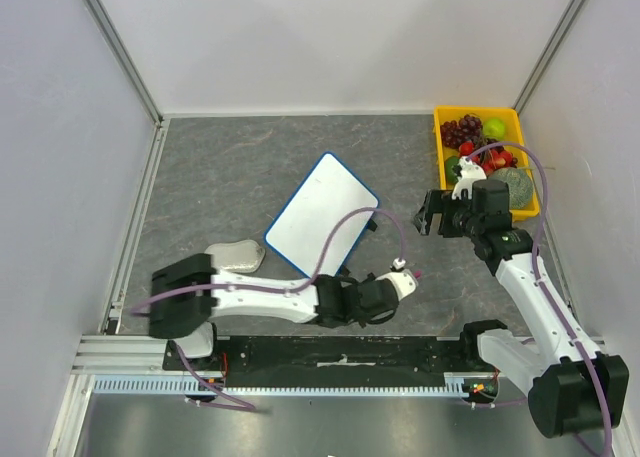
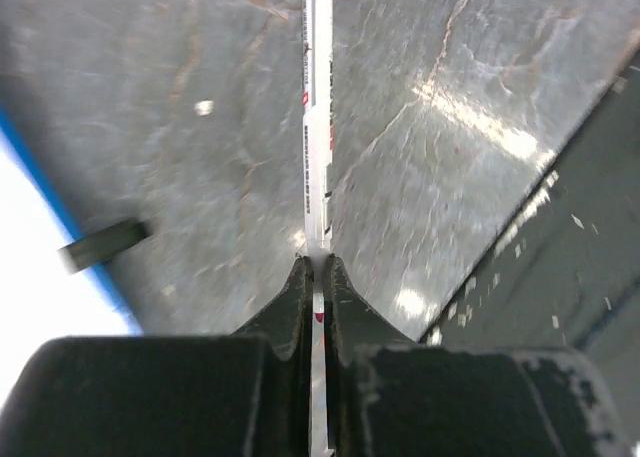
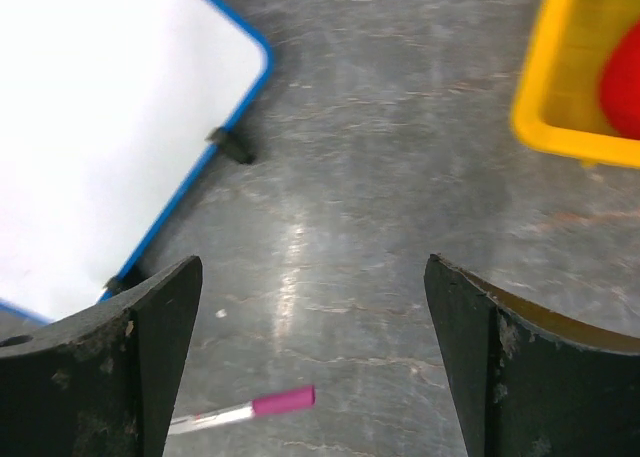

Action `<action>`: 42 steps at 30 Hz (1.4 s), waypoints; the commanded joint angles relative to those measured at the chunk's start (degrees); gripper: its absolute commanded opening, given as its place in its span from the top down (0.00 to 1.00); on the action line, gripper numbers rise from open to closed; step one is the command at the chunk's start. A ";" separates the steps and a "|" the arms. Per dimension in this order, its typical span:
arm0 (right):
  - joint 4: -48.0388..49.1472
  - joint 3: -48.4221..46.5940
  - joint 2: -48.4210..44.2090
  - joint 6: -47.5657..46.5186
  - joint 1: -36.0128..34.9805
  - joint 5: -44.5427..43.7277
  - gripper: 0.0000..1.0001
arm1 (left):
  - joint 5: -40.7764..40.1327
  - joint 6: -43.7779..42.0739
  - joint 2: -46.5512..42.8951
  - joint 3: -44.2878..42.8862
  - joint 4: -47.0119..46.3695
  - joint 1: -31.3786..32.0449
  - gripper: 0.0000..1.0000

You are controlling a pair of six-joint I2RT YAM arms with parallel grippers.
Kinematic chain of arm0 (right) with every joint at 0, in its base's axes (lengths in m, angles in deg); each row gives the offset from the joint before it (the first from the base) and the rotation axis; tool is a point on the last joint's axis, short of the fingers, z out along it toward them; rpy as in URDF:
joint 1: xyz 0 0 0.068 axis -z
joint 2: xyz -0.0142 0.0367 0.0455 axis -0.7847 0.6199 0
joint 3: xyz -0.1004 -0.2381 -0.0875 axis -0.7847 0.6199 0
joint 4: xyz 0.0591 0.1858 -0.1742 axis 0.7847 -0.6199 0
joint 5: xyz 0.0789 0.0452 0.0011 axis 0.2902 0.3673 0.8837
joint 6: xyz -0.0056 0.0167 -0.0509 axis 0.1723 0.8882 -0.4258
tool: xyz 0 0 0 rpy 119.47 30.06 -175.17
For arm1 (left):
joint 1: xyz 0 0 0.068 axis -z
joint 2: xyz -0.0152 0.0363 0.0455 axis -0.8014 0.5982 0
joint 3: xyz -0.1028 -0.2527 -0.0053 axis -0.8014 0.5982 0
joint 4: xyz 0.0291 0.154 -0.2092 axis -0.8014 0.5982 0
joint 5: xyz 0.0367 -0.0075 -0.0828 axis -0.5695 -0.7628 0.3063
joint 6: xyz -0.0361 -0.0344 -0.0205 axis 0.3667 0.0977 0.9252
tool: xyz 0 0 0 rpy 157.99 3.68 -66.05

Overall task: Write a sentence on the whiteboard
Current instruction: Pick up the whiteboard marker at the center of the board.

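Note:
The whiteboard [image 1: 322, 214], white with a blue rim, lies tilted in the middle of the grey table. Its face is plain white and the sentence is out of view. My left gripper [image 1: 398, 283] is low on the table just right of the board's near corner, shut on a thin white marker [image 2: 317, 127] that runs straight out between the jaws. The marker's magenta cap end [image 3: 283, 401] points to the right. My right gripper [image 1: 428, 220] hovers open above the table right of the board, with nothing between its fingers [image 3: 165, 317]. The board's edge [image 2: 40, 277] also shows at the left of the left wrist view.
A yellow tray [image 1: 476, 111] of fruit stands at the back right, close behind the right wrist. A pale grey eraser pad [image 1: 235, 254] lies by the board's near left corner. White walls close in the table on three sides, and a metal rail [image 1: 130, 355] runs along the front.

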State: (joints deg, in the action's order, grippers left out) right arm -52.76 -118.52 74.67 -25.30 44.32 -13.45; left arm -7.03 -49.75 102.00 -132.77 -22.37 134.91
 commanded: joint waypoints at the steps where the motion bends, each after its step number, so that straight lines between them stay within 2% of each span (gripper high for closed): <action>1: 4.40 -3.20 -1.61 -0.92 -0.09 15.24 0.02 | 2.87 -10.10 -16.00 -0.33 7.86 -1.22 0.98; 7: 10.72 -5.40 -3.01 1.35 -0.18 31.15 0.02 | 9.73 -11.52 -26.20 -3.59 23.26 -7.37 0.98; 14: 38.31 -1.09 -2.49 18.92 -0.88 49.88 0.02 | 16.33 -11.78 -32.89 -4.82 31.79 -9.31 0.98; 16: 39.75 -1.35 -1.44 19.12 -3.15 51.13 0.02 | 16.95 -11.52 -34.47 -4.99 33.11 -9.31 0.98; 25: 23.32 -8.64 4.98 4.27 -17.83 54.56 0.16 | 19.41 -11.34 -38.87 -9.39 39.62 -9.31 0.98; 32: 14.36 -11.81 9.99 -3.72 -26.53 55.09 0.20 | 20.38 -11.08 -39.05 -11.24 39.98 -9.40 0.98; 36: 5.93 -14.18 12.62 -9.70 -31.20 52.20 0.22 | 21.96 -10.90 -38.52 -11.59 39.62 -9.40 0.98; 42: 1.16 -15.24 16.49 -12.96 -36.47 50.35 0.36 | 21.17 -10.99 -38.78 -11.59 39.45 -9.40 0.98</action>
State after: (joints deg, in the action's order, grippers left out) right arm -46.49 -131.30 89.64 -34.00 10.18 38.29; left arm 13.15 -59.14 63.42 -142.25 16.78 125.68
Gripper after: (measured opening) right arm 0.681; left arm 0.043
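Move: The left fingers already pinch the whiteboard marker near its tail, its middle about 3 cm ahead and 3 cm right of them. From the left hand, the whiteboard's middle lies some 19 cm ahead, 13 cm left and 3 cm down. From the open right hand, the marker is about 14 cm back, 8 cm left and 11 cm down; the yellow basket's middle is roughly 14 cm ahead and 13 cm right. Left hand lifts marker about 20 cm, shifting left; right swings left and back 30 cm to straddle it. ##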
